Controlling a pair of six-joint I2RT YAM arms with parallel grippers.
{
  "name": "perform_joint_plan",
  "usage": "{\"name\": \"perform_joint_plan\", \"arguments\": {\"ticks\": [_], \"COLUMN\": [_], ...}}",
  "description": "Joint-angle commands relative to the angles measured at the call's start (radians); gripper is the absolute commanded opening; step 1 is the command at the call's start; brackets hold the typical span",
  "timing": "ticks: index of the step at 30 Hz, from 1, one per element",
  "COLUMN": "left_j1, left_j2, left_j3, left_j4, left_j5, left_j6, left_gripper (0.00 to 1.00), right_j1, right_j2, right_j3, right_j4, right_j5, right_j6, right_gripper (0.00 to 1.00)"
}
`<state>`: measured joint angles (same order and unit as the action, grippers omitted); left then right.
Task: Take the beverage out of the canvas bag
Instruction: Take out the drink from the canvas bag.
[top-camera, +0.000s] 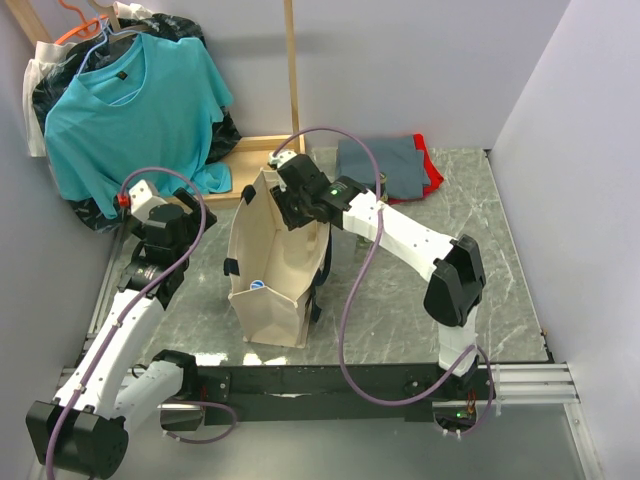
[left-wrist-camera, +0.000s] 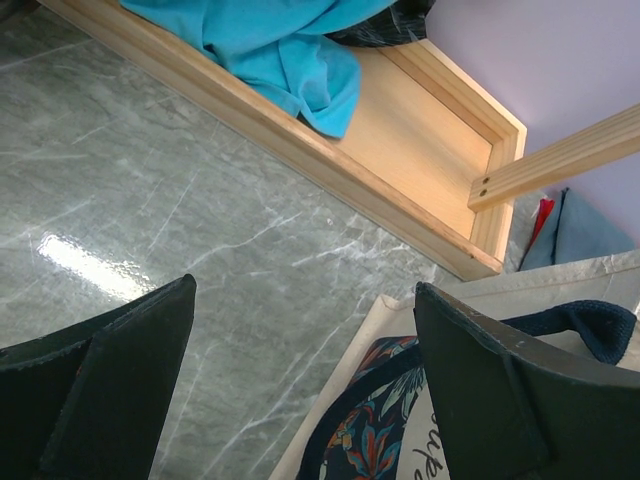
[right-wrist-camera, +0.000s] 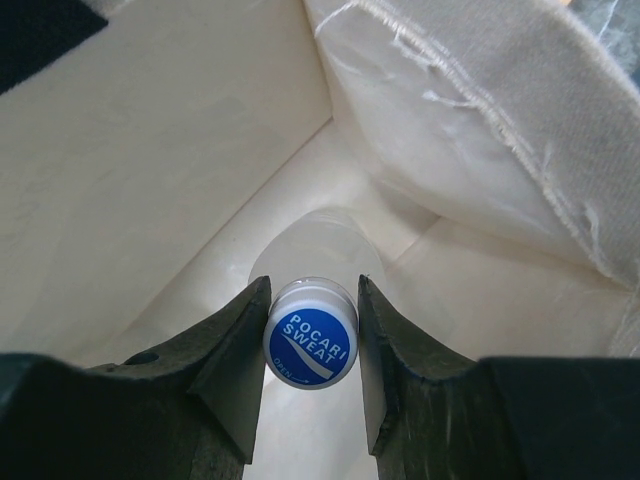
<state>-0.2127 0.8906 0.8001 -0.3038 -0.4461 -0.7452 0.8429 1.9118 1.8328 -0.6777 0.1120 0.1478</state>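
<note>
The canvas bag (top-camera: 272, 322) stands upright and open in the middle of the table. My right gripper (top-camera: 296, 203) reaches down into its far end, where the fingertips are hidden in the top view. In the right wrist view the gripper (right-wrist-camera: 311, 345) is shut on the blue and white cap of the beverage (right-wrist-camera: 311, 346), a pale bottle standing inside the bag's cream walls (right-wrist-camera: 150, 150). My left gripper (top-camera: 186, 226) hovers to the left of the bag. Its jaws (left-wrist-camera: 305, 370) stand wide open with nothing between them, above the marble and the bag's floral-printed side (left-wrist-camera: 385, 420).
A teal shirt (top-camera: 130, 110) hangs on a hanger at the back left over a black plastic bag (top-camera: 222, 135). A wooden frame (top-camera: 256, 150) lies behind the canvas bag, with an upright post (top-camera: 292, 70). Folded grey and red cloths (top-camera: 390, 165) lie at the back right.
</note>
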Motion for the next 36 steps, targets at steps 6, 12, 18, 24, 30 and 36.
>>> {"name": "perform_joint_plan", "arguments": {"ticks": [6,12,18,24,30,36], "left_j1": [0.004,0.004,0.004,0.004,0.004,0.004], "left_j2": [-0.030,-0.027,-0.032,-0.030,-0.033,-0.038], "left_j3": [-0.002,0.001,-0.006,-0.006,-0.010,-0.010], "left_j4": [0.002,0.000,0.002,0.003,0.009,0.006], "left_j5": [-0.032,-0.031,-0.029,-0.028,-0.023,-0.031], "left_j6": [-0.003,-0.002,-0.002,-0.002,0.004,-0.003], "left_gripper": [0.96,0.96,0.96,0.96,0.96,0.96], "right_j1": [0.005,0.005,0.004,0.007,0.010,0.018], "right_j2": [-0.122,-0.149,-0.180,-0.207,-0.238,-0.264], "right_j3": [0.094,0.111,0.123,0.143,0.177,0.201], "right_j4": [0.007,0.009,0.012,0.013,0.020,0.017], "right_j5": [-0.021,-0.012,-0.003,0.006,-0.003,0.014], "right_j6": [-0.001,0.001,-0.002,-0.008,-0.014,-0.034], "right_gripper": [0.00,0.00,0.00,0.00,0.00,0.00]}}
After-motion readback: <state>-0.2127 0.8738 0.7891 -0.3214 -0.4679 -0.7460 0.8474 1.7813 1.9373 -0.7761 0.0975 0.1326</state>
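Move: The right hand already grips the cap of a Pocari Sweat bottle standing inside the bag, its middle about 9 cm straight below the hand. The bag's right rim is some 8 cm to the right and level, about 4 cm higher. The drinks already out stand about 16 cm to the right and 4 cm ahead; the last bottle in the bag is about 12 cm back and 7 cm left. From the left hand, the held bottle lies some 20 cm right and 2 cm ahead. Keep the right fingers pinched on the blue cap and ease the bottle about 2 cm back towards the base, drifting slightly right. Then raise it almost straight up, roughly 9 cm, out of the bag's depth, letting the wrist tilt only a few degrees. ##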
